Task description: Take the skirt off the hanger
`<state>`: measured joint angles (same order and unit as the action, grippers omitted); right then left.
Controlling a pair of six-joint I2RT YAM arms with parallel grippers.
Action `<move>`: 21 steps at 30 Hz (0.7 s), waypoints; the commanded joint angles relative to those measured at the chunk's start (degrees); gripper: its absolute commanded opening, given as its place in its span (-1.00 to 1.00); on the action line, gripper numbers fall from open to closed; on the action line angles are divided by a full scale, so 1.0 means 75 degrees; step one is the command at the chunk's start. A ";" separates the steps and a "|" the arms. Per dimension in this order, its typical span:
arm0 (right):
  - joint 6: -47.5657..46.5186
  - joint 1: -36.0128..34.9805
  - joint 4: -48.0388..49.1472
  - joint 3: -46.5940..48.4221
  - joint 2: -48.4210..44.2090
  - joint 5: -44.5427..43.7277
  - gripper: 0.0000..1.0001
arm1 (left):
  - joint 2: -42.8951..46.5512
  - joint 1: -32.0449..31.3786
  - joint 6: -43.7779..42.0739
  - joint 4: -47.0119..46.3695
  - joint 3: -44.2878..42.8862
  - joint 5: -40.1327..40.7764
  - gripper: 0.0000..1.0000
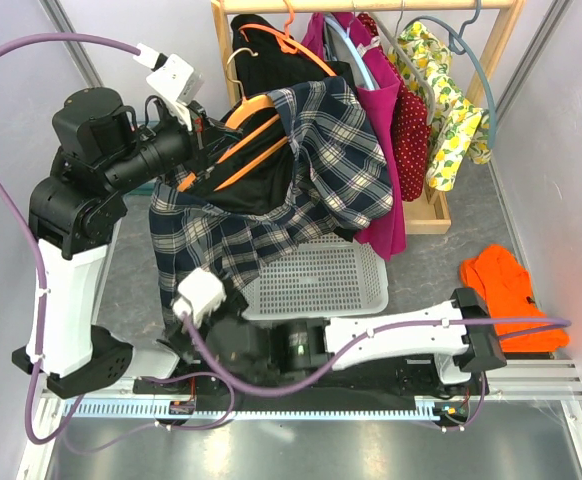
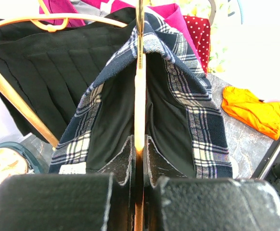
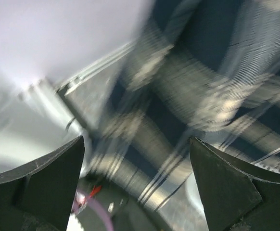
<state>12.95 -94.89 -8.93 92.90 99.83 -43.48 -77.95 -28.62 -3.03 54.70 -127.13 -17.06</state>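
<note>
A navy and white plaid skirt point(image 1: 316, 170) hangs draped over an orange hanger point(image 1: 256, 135), held up above the table. My left gripper point(image 1: 203, 138) is shut on the hanger's bar. In the left wrist view the orange hanger point(image 2: 140, 91) runs straight up between the shut fingers of the left gripper point(image 2: 140, 147), with the skirt point(image 2: 190, 110) folded over both sides. My right gripper point(image 1: 186, 318) sits low by the skirt's lower hem. In the right wrist view the right gripper point(image 3: 137, 161) stands open, and the blurred plaid skirt point(image 3: 188, 91) lies beyond its fingers with nothing between them.
A white mesh basket point(image 1: 321, 280) lies under the skirt. A wooden rack point(image 1: 371, 8) at the back holds several hung garments, including a black skirt point(image 2: 44, 72). An orange garment point(image 1: 506, 290) lies on the table at the right.
</note>
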 commanded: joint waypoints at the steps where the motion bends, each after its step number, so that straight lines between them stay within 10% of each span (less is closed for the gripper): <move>1: 0.0231 0.0394 0.1376 -0.0328 -0.0631 0.0033 0.92 | 0.0456 -0.0016 0.0193 -0.1246 -0.0101 -0.0151 -0.97; 10: 0.0652 0.0957 0.1823 0.0138 0.0059 0.1319 0.77 | 0.0503 -0.0039 0.0216 -0.1246 -0.0042 -0.0257 -0.97; 21: 0.1027 0.0922 0.1554 0.1148 0.1114 0.2340 -1.00 | 0.0515 -0.0051 0.0146 -0.1258 0.0005 -0.0222 -0.97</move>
<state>18.96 -87.50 2.35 97.91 106.74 -30.76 -75.83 -28.75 -2.59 54.72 -126.28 -18.31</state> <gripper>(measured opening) 0.057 0.055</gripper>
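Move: Just in front of the open right fingers hangs the near left edge of the plaid skirt, about 4 cm ahead, 6 cm to the left and roughly level. The hanger's left tip is some 13 cm ahead of that hand, 3 cm left and 12 cm higher; the skirt's bunched right half is about 20 cm ahead, 20 cm right and 12 cm up. From the left hand, the skirt's near left edge lies roughly 12 cm back, 11 cm left and 20 cm down. Forward and slightly up by about 5 cm, then left by some 6 cm while sinking a little, the right hand slips in against the skirt's near left edge, rolling its left side up about 15 degrees. Its fingers shut during the leftward part and pinch the plaid cloth. The left hand keeps its grip on the hanger, easing back a centimetre or two. ##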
